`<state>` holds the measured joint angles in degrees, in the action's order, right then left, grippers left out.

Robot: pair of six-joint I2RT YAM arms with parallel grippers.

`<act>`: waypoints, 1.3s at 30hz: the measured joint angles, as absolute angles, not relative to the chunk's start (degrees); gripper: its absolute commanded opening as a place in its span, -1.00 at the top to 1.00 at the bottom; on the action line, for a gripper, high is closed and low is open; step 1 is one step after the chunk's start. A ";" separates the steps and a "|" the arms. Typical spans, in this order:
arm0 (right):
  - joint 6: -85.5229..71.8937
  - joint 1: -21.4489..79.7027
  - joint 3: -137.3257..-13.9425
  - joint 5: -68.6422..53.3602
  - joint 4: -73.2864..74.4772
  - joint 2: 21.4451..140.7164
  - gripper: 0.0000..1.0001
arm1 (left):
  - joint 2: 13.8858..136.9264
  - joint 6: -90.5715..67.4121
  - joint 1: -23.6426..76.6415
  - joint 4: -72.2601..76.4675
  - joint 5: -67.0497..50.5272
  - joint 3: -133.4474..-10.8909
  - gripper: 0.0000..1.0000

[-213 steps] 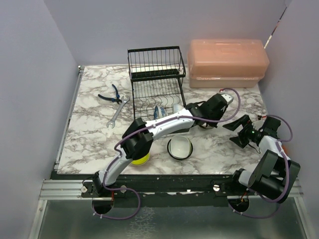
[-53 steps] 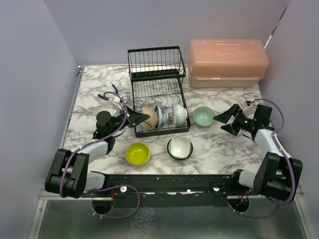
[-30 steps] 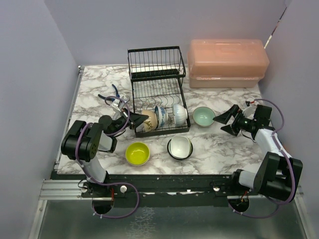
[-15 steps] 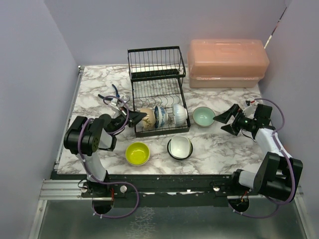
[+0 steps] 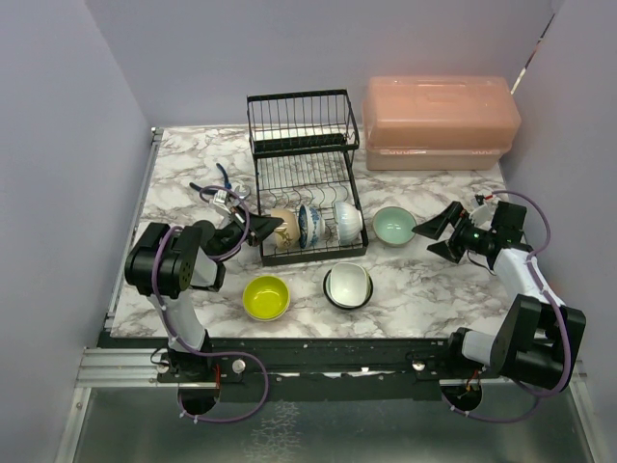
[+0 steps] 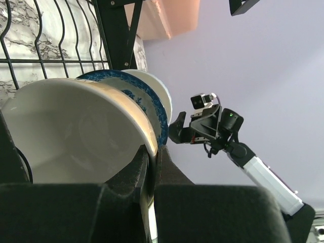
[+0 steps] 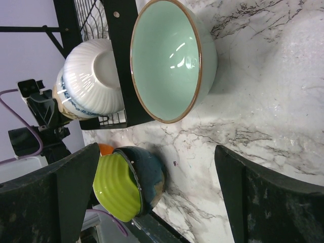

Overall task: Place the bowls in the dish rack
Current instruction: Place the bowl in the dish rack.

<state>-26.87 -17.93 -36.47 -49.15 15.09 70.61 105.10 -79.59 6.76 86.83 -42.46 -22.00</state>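
The black wire dish rack (image 5: 304,183) stands at the table's middle back. Its lower tier holds three bowls on edge: beige (image 5: 282,228), blue-patterned (image 5: 310,224) and white (image 5: 347,220). My left gripper (image 5: 258,231) is shut on the beige bowl's rim (image 6: 147,144) from the rack's left side, with the blue-patterned bowl (image 6: 154,104) right behind it. A pale teal bowl (image 5: 394,226) (image 7: 169,58) sits on the table right of the rack. My right gripper (image 5: 434,231) (image 7: 157,152) stands open beside it, holding nothing. A yellow-green bowl (image 5: 267,297) and a dark-outside bowl (image 5: 348,285) sit near the front.
A pink lidded box (image 5: 439,121) stands at the back right. Blue-handled pliers (image 5: 214,183) lie left of the rack, close to my left arm. A small orange thing (image 7: 105,149) shows behind the yellow-green bowl (image 7: 119,187). Purple walls close in both sides.
Since the earliest frame my left arm has swung from the right side to the rack's left and holds the beige bowl. In the last second the bowl edged deeper into the rack. The right arm has risen and shifted a little since the earliest frame.
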 measured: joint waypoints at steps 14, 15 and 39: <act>-26.74 -17.93 -36.47 -49.15 15.18 70.59 -0.99 | 94.94 -64.79 7.31 68.75 -41.95 -22.52 1.00; -26.68 -17.93 -36.47 -49.15 15.22 70.59 -0.99 | 94.04 -63.86 7.38 66.83 -41.91 -22.79 0.94; -25.82 -17.15 -39.55 -48.27 17.96 69.45 -0.99 | 74.89 -45.47 7.25 28.62 -30.24 -30.39 -0.67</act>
<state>-25.82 -17.15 -39.55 -48.27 17.96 69.45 74.89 -45.47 7.25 28.62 -30.24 -30.39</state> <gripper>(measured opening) 0.995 0.782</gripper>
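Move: The left hand has its shut fingers on the upper rim of the tan bowl standing on edge in the rack's near left corner; the bowl's middle is about 4 cm below, 2 cm right and 1 cm back. Level with the hand fore and aft, the blue-patterned bowl stands some 8 cm to its right and the white bowl 16 cm right, both 4 cm below. The lime bowl sits 17 cm back and 3 cm left, some 8 cm lower. From the right hand the tan bowl lies about 34 cm left, 2 cm ahead, slightly below. The left hand first stays almost in place with its fingers still shut on the tan bowl's rim, rolling its left side upward, a roll that carries on to nearly 30 degrees in all. Partway through, the fingers spread wide and let go of the rim while the hand draws off to the left by about 3 cm, edging a little forward, then lifting a couple of centimetres at the last, away from the bowl. ##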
